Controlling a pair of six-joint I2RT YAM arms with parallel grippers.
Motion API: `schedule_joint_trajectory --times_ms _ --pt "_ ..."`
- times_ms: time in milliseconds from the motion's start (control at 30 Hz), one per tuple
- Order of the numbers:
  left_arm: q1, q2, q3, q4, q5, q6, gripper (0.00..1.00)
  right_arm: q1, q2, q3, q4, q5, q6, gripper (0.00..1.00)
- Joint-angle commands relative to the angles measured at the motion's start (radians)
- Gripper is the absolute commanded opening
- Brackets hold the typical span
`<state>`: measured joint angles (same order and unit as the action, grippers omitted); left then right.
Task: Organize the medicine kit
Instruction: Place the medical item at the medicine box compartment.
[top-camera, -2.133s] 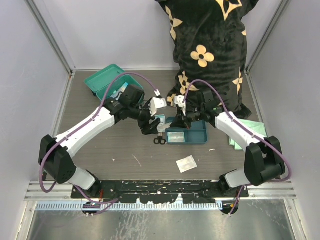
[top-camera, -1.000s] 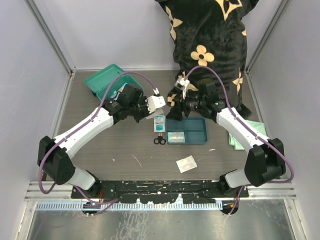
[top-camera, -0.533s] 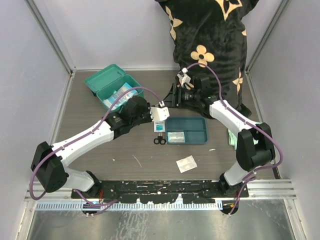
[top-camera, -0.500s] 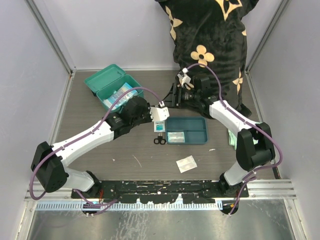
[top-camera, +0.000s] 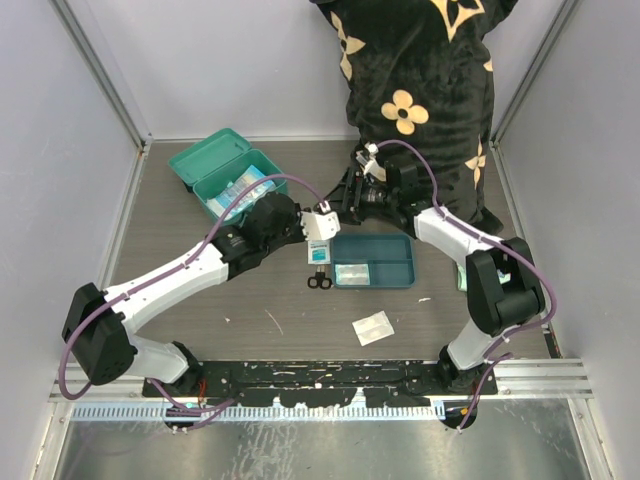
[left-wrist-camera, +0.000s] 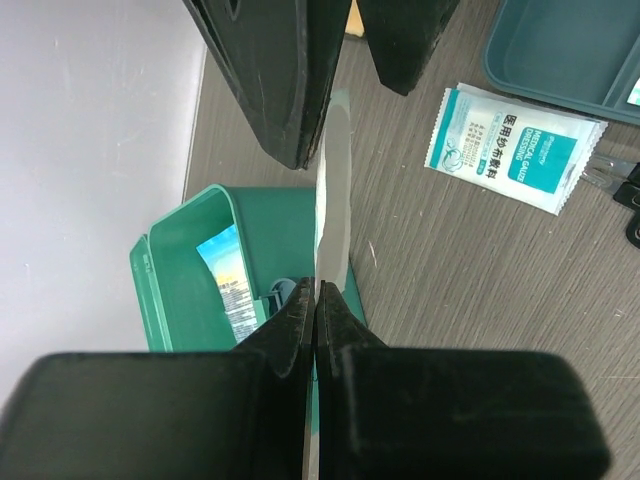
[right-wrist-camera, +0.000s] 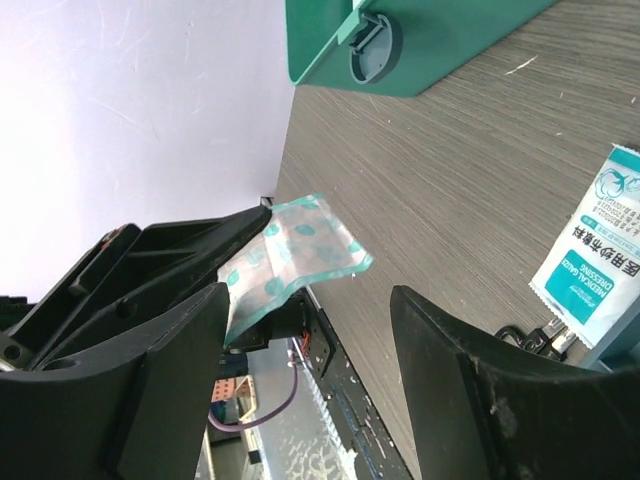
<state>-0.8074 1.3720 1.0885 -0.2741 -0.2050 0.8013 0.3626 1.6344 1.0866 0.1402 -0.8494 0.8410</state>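
Note:
The medicine kit (top-camera: 212, 157), a teal-green box, lies open at the back left with a blue-white pack inside; it also shows in the left wrist view (left-wrist-camera: 185, 255) and, with its latch, in the right wrist view (right-wrist-camera: 430, 40). My left gripper (top-camera: 312, 227) is shut on a thin white packet with teal dots (right-wrist-camera: 290, 250), seen edge-on in its own view (left-wrist-camera: 333, 195). My right gripper (top-camera: 341, 207) hangs open just right of it. Its fingers (right-wrist-camera: 150, 370) stand on either side of the packet's free end without touching it.
A darker divided tray (top-camera: 392, 262) sits mid-table, with a white-teal sachet (top-camera: 318, 251) and black scissors (top-camera: 320, 282) to its left. A white packet (top-camera: 373, 327) lies nearer the front. A dark flowered cushion leans at the back of the table.
My left arm carried the dotted packet from over the tray to the left and down. My right gripper rose, opened wider and swung left toward the packet.

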Motion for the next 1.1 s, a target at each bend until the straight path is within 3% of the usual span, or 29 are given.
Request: schedule_joint_trajectory --times_ms 0,500,800,967,1067 --pt "-0.008 -0.007 0.011 0.077 -0.008 -0.005 0.0 -0.004 0.019 0.005 0.11 -0.027 0.085 0.71" --pt "-0.022 0.015 0.01 0.075 0.001 -0.005 0.0 -0.003 0.051 -0.013 0.226 -0.053 0.178 0.4" --pt "-0.025 0.016 0.004 0.067 0.01 -0.002 0.0 -0.006 0.054 -0.008 0.225 -0.058 0.155 0.24" --pt "-0.024 0.013 0.01 0.03 0.049 -0.009 0.0 -0.008 0.043 0.001 0.195 -0.051 0.112 0.09" --pt "-0.024 0.012 0.021 -0.016 0.093 -0.025 0.1 -0.012 0.031 0.007 0.164 -0.046 0.068 0.02"
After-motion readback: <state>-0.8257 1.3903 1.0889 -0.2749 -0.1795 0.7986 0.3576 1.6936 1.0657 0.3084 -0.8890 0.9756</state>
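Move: The dotted packet, the medical item in the left fingers, has its free end between the right hand's open fingers. Its middle is about 2 cm left of the right hand, and some 2 cm ahead and 2 cm right of the left hand. From the right hand, all roughly 19 cm lower, the gauze packet is about 7 cm back and 3 cm left, the scissors 13 cm back and 3 cm left, and the blue tray's middle 9 cm back and 9 cm right. The right fingers close from wide open to almost shut and pinch the free end of the dotted packet, the hand easing only about 1 cm left and forward as it rolls some 5 degrees. The left hand keeps its pinch on the other end, drifting roughly 1 cm right and a little down, towards the right hand. ##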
